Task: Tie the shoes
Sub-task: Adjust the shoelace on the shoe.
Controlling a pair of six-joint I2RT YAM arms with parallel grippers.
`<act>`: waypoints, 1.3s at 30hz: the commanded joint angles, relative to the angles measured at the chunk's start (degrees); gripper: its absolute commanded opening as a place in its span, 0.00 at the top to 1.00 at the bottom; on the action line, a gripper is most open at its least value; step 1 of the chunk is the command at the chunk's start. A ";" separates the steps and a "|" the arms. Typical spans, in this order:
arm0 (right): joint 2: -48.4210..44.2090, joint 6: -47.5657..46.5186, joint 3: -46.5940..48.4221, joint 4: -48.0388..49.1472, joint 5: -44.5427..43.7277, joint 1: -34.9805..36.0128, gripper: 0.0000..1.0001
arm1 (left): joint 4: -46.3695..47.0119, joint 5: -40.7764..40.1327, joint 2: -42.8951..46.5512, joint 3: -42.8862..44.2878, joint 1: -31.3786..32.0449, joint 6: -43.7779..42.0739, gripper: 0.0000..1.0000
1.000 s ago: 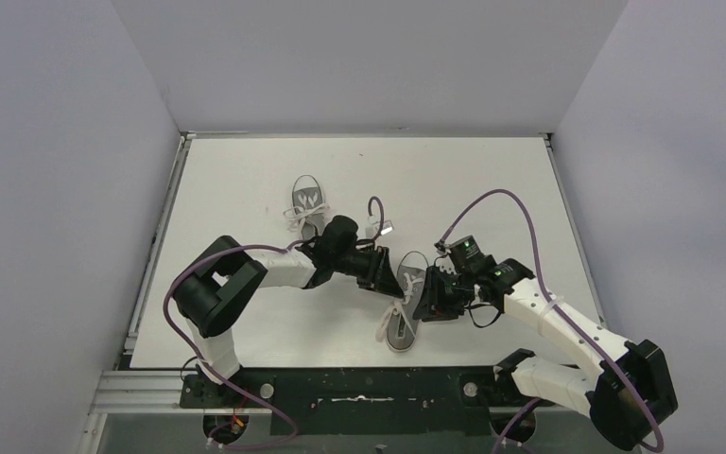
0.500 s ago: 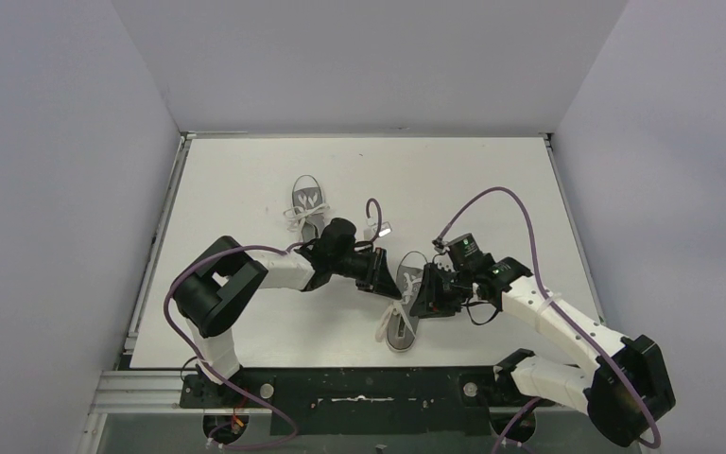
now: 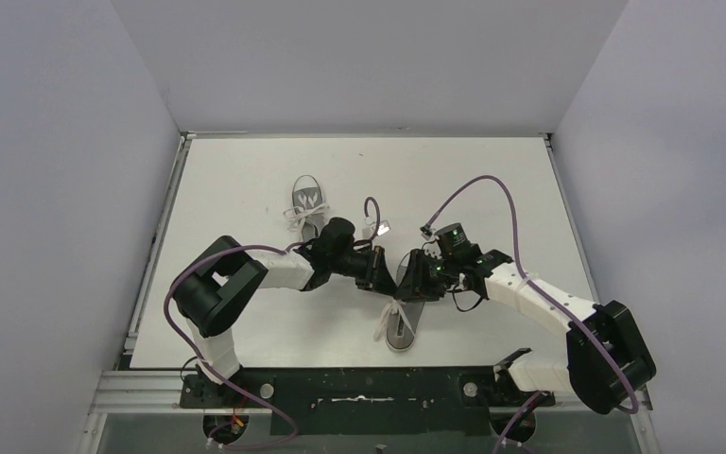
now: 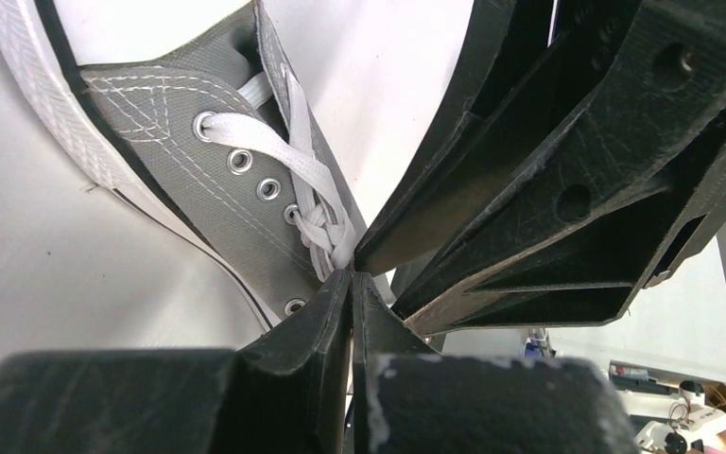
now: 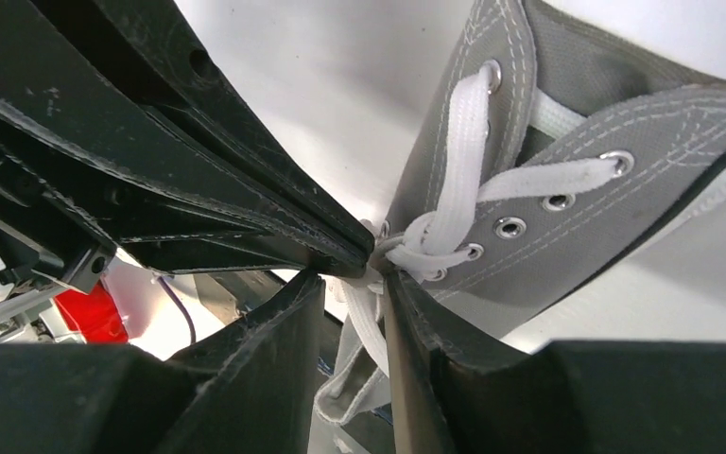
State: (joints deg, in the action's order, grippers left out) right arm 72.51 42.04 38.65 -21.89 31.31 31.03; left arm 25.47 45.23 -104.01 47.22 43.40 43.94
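One grey shoe (image 3: 402, 323) lies near the table's middle, toe toward the back, and both grippers meet over its laces. My left gripper (image 3: 384, 274) (image 4: 352, 276) is shut, its tips pinching the white lace at the knot (image 4: 327, 236) above the eyelets. My right gripper (image 3: 412, 277) (image 5: 354, 279) faces it from the other side with its jaws apart. A loose lace strand (image 5: 369, 331) hangs in their gap against the right finger. The second shoe (image 3: 308, 201) lies farther back on the left, laces bunched at its near end, untouched.
White table (image 3: 492, 189) boxed in by grey walls on three sides, with a metal rail (image 3: 151, 274) along its left edge. Purple cables loop above both wrists (image 3: 477, 184). The two arms' bases sit at the near edge.
My left gripper has closed at the lace knot. My right arm has swung left and a little back, bringing its gripper against the left one over the shoe, jaws slightly wider.
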 commanded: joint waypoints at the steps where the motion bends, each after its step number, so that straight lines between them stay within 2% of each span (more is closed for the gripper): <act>1: 0.82 0.62 1.49 6.29 -0.37 -0.45 0.70 | 3.62 2.03 0.60 2.26 0.18 0.53 1.00; 6: 1.14 0.07 1.77 5.67 -0.69 -0.63 0.87 | 3.63 2.34 0.88 2.14 0.16 0.74 1.00; 8: 1.24 -0.15 1.65 5.02 -0.80 -0.53 0.90 | 3.70 2.15 1.28 2.08 0.11 0.87 1.00; 10: 0.81 -0.34 0.95 4.52 -0.90 -0.32 0.89 | 3.62 1.98 1.60 2.06 0.03 1.08 1.00; 13: -0.24 -0.72 -0.29 3.80 -1.31 -0.01 0.77 | 4.22 1.94 1.35 2.32 0.02 1.80 1.00; 17: 0.12 -0.55 -1.08 4.31 -1.71 0.07 0.76 | 5.63 1.68 1.09 2.45 0.22 3.16 1.00; 19: 0.44 -0.91 -0.81 4.08 -2.59 0.60 0.78 | 6.68 1.61 1.01 2.43 0.32 3.95 1.00; 23: 1.34 -1.77 -0.78 3.24 -4.04 1.37 0.90 | 6.87 0.65 1.54 2.52 0.27 4.47 1.00; 27: 1.65 -2.20 -1.46 2.18 -5.93 3.26 0.96 | 7.37 -1.04 1.72 2.82 0.28 5.08 1.00; 32: -1.64 -0.88 -4.48 0.75 -8.13 4.21 1.00 | 7.30 -2.37 1.25 4.35 0.28 4.71 1.00; 39: -5.93 -0.34 -4.77 -2.44 -8.36 2.78 1.00 | 6.61 -1.70 0.13 6.25 1.32 4.09 1.00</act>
State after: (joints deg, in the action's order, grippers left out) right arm 69.06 41.63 33.67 -22.57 24.86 34.48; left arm 28.58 42.70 -104.12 50.30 43.92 48.64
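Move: The laces' knot sits on the shoe's upper eyelets, about 1 cm ahead of the right hand's point, 1 cm to its left and 2 cm below; from the left hand the knot is roughly 1 cm ahead, 1 cm to the right and 2 cm down. From the right hand, the hanging lace ends lie some 7 cm back and 6 cm left, the shoe opening 7 cm back and 1 cm left, and the toe cap 8 cm ahead and 2 cm right, all lower. The lace beside the knot is worked by the right fingers: nearly in place, they half close, reopen, then shut almost fully on it while the hand sinks and draws back, ending some 3.5 cm back, down and to the right. The left fingers stay shut, seemingly keeping a lace pinched; that hand barely moves at first, then rises and goes right and forward, about 2 cm each way. ##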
